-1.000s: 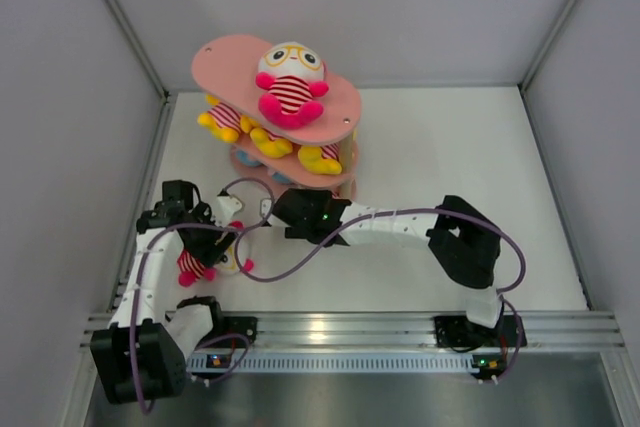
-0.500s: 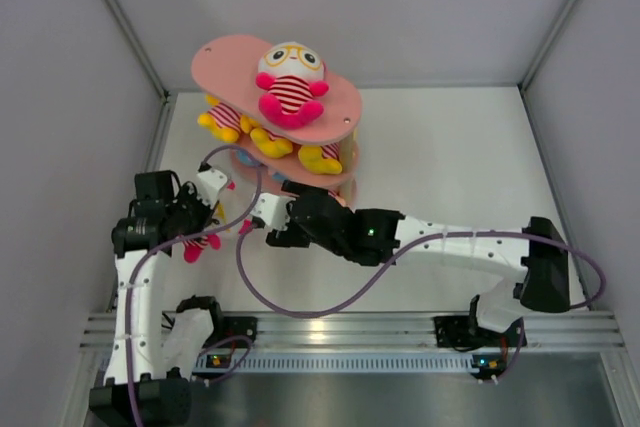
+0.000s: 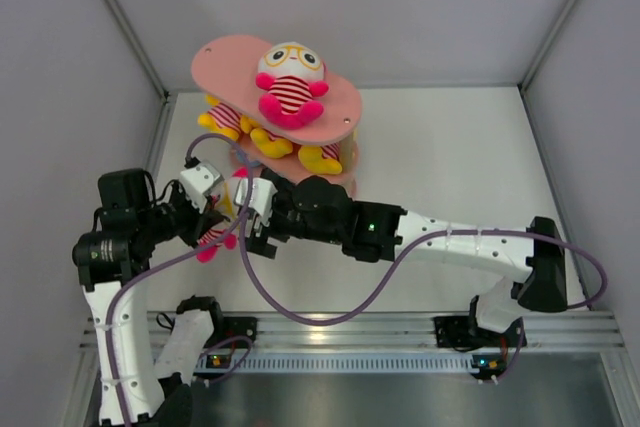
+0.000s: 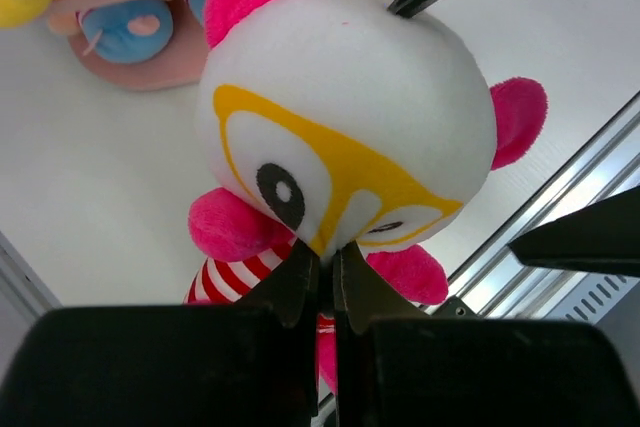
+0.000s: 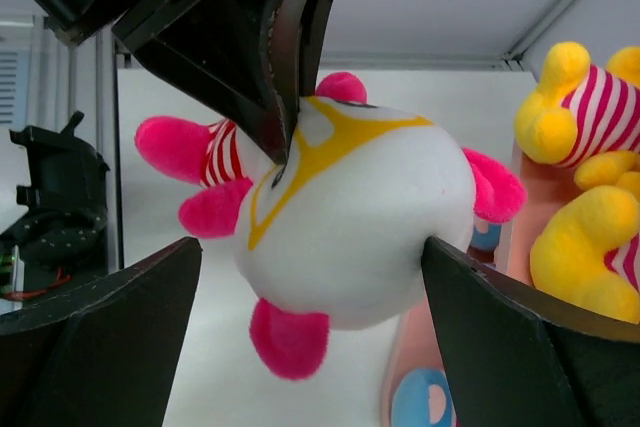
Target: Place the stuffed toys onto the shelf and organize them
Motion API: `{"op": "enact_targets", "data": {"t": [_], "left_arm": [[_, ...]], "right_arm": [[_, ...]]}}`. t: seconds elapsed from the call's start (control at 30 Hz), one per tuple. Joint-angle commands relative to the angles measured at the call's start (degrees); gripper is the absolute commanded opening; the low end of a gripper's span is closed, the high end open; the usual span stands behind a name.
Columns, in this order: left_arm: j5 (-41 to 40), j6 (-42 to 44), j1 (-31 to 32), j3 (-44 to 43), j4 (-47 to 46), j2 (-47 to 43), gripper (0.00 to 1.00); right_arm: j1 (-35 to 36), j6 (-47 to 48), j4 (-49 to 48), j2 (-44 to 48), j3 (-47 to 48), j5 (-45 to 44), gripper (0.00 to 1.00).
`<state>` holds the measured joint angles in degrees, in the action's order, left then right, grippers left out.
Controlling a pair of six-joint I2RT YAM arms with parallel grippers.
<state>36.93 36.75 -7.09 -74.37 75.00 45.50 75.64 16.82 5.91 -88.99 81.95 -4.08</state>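
A stuffed toy (image 4: 340,127) with a white head, yellow glasses, pink limbs and a striped shirt hangs above the table, left of the shelf (image 3: 225,55). My left gripper (image 4: 325,262) is shut on its face, pinching the fabric below the glasses. My right gripper (image 5: 312,247) stands open around the toy's head (image 5: 350,227); its right finger touches the head, its left finger is apart. In the top view the held toy (image 3: 215,239) sits between both grippers. Another glasses toy (image 3: 290,82) sits on the shelf's top board, and yellow toys (image 3: 225,117) lie on the middle tier.
A blue-shorted toy (image 4: 125,25) lies on the shelf's bottom board (image 4: 130,75). Grey walls enclose the table on the left, right and back. The metal rail (image 3: 350,332) runs along the near edge. Purple cables loop beside both arms.
My left gripper has shut on the toy and lifted it off the table toward the shelf. My right arm has reached left to it and its jaws have spread wider around the head.
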Motion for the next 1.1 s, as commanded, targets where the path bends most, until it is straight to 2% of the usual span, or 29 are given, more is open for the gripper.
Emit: {"op": "enact_targets", "data": {"t": [0.0,0.03,0.1,0.13,0.17,0.27,0.3,0.33,0.37,0.4,0.43,0.5,0.6,0.7,0.83,1.07], "left_arm": [[9.0,4.8,-0.1,-4.6,10.3,-0.9,0.00],[10.0,5.3,0.0,-5.9,11.5,-0.9,0.00],[11.5,3.8,0.1,-7.3,11.6,-1.0,0.00],[11.8,3.3,0.1,-8.8,11.5,-1.0,0.00],[11.8,2.5,0.4,-9.5,11.5,-0.9,0.00],[12.1,0.8,0.8,-12.2,11.5,-0.4,0.00],[12.2,0.3,0.9,-12.9,11.5,-0.1,0.02],[12.5,0.0,0.8,-14.3,11.5,0.2,0.12],[12.6,-0.2,0.8,-14.9,11.5,0.4,0.28],[11.9,0.2,0.9,-15.3,11.4,0.5,0.63],[11.2,0.5,0.9,-16.1,11.4,0.6,0.73],[8.0,1.1,0.9,-17.2,11.5,0.9,0.85],[5.2,0.5,0.9,-21.0,11.4,1.9,0.88],[3.7,0.6,0.9,-24.1,11.4,2.0,0.98],[2.7,-0.3,0.9,-25.7,11.4,2.1,0.98],[6.3,-0.6,0.8,-27.7,11.5,2.6,0.98]], "right_arm": [[0.6,-3.7,-4.2,-2.1,4.6,3.7,0.91],[0.7,-3.8,-3.9,-2.6,5.1,3.6,0.90],[0.7,-3.6,-2.4,-4.0,6.7,3.0,0.80],[0.6,-3.8,-1.4,-4.1,7.2,2.3,0.68],[0.6,-4.0,-1.3,-3.5,7.3,2.0,0.38],[0.6,-5.5,-1.3,-1.5,7.3,0.4,0.00],[0.6,-5.8,-1.1,0.0,7.6,0.2,0.00],[0.2,-6.7,0.3,0.7,8.1,0.2,0.00],[0.1,-7.1,1.3,1.2,9.8,0.1,0.00],[0.0,-7.3,2.7,2.1,10.8,-0.1,0.00],[-0.2,-7.8,3.8,2.6,11.8,-0.2,0.00],[-0.5,-8.7,7.4,4.3,14.7,-0.3,0.00],[-1.5,-9.8,11.9,6.4,17.8,0.6,0.00],[-2.7,-9.6,15.2,7.6,19.9,1.7,0.00],[-4.2,-10.5,17.8,7.9,22.5,-0.7,0.00],[-5.8,-10.2,19.4,6.5,26.2,-0.3,0.00]]}}
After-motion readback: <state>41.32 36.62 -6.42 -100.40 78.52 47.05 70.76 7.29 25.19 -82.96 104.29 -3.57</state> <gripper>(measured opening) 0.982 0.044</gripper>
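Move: The toy changing hands is the pink striped one, already pinched at the neck by the left hand; its head lies some 4 cm ahead of that hand and 5 cm right, about level. From the open right hand the head is about 4 cm left and 2 cm ahead, at much its own height. The shelf's top board stands about 20 cm ahead and 7 cm right of the right hand, a little above it; the nearest yellow toy is 15 cm ahead, 5 cm right and 7 cm lower. Leftward by barely 1.5 cm, the right hand slips over the toy's head and shuts on it while both hands are rising; only then do the left fingers open. The right hand carries the toy up about 15 cm and some 8 cm to the right, towards the shelf, tipping its fingertips up a little; the left, tilting up some 20 degrees, rises about 13 cm and backs off 3 cm. ##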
